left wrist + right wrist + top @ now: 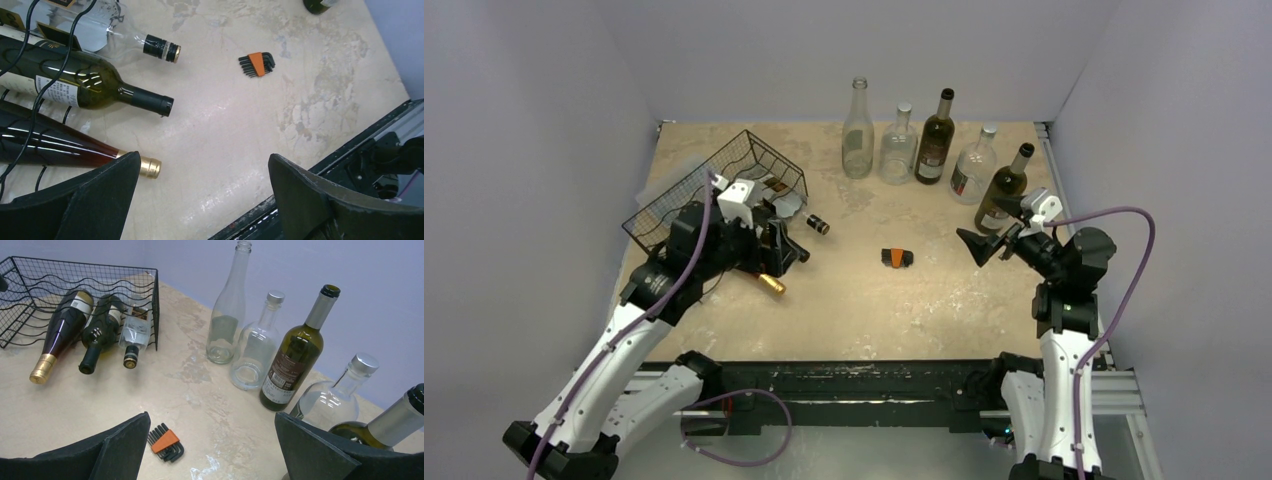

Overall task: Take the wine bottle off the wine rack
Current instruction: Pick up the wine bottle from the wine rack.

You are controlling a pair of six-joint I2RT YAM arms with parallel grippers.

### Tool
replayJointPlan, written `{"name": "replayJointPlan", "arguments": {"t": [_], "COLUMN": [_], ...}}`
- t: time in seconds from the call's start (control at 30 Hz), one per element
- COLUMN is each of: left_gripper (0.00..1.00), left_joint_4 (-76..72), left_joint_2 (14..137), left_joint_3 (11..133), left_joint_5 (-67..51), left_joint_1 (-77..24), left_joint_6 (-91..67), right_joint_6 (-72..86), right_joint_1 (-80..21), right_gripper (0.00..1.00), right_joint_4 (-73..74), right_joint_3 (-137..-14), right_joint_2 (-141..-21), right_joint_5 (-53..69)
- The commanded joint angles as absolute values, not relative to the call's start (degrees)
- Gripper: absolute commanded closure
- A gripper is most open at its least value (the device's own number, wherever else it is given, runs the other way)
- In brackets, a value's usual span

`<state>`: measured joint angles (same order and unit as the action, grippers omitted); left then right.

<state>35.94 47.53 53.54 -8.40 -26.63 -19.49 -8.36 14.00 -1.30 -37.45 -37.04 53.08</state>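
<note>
The black wire wine rack (674, 195) (75, 285) stands at the table's back left. Three wine bottles lie in it, necks sticking out the front: a dark red one with a gold cap (60, 335) (60, 147), a dark green one with a black cap (97, 335) (90, 85), and a clear one with a black cap (134, 337) (110, 35). My left gripper (779, 245) (205, 170) hovers open just in front of the necks, one finger next to the gold cap, holding nothing. My right gripper (977, 245) (212, 427) is open and empty at the right, far from the rack.
Several upright bottles stand along the back and right, among them a tall clear one (857, 130) and a dark green one (935, 140); another dark bottle (1004, 190) is right behind my right gripper. An orange hex-key set (896, 257) (165, 441) lies mid-table. A black rail (844, 380) runs along the near edge.
</note>
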Motion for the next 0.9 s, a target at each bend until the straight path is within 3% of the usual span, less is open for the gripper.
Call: {"name": "replayJointPlan", "arguments": {"t": [0.0, 0.43, 0.67, 0.87], "left_gripper": [0.00, 0.00, 0.01, 0.06], "left_joint_4": [37.20, 39.07, 39.64, 46.99], "left_joint_2": [45.28, 36.35, 30.91, 35.12], "left_joint_3": [56.30, 50.29, 45.30, 44.95], "left_joint_5": [-11.55, -11.24, -3.79, 5.28], "left_joint_1": [-26.28, -26.28, -26.28, -26.49], "left_joint_6": [-25.09, -40.05, -46.55, -53.36], "right_joint_6": [-7.38, -7.21, -7.12, -6.95], "right_joint_1": [14.24, 14.29, 14.28, 14.32], "right_gripper": [0.01, 0.01, 0.01, 0.01], "right_joint_4": [-3.24, -4.09, -4.48, -4.63], "right_joint_3": [-37.01, -36.22, -35.95, -35.84], "right_joint_2": [-36.08, -35.61, -35.74, -35.62], "right_joint_5": [52.97, 53.60, 54.14, 54.49]}}
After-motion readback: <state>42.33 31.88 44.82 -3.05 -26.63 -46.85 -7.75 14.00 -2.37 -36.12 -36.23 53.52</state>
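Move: The dark red wine bottle with the gold neck lies in the rack, its middle about 9 cm ahead of the left hand, 9 cm to its left and 15 cm below. The green bottle's middle is some 8 cm farther out than the red one's and 4 cm to its right; the clear bottle's is about 22 cm ahead of the hand and level sideways. From the right hand, the red bottle is roughly 47 cm left, 6 cm ahead, 21 cm lower. The left hand, empty and wide open, draws back about 5 cm away from the green bottle while rising some 2 cm, then stops backing and sinks nearly 4 cm as it swings about 2 cm left, on the near side of the red bottle's gold neck. Meanwhile the wrist rolls its left side down some 20 degrees, turns counter-clockwise about as much and tips the fingers a little further down, with no touch on any bottle to be seen. ##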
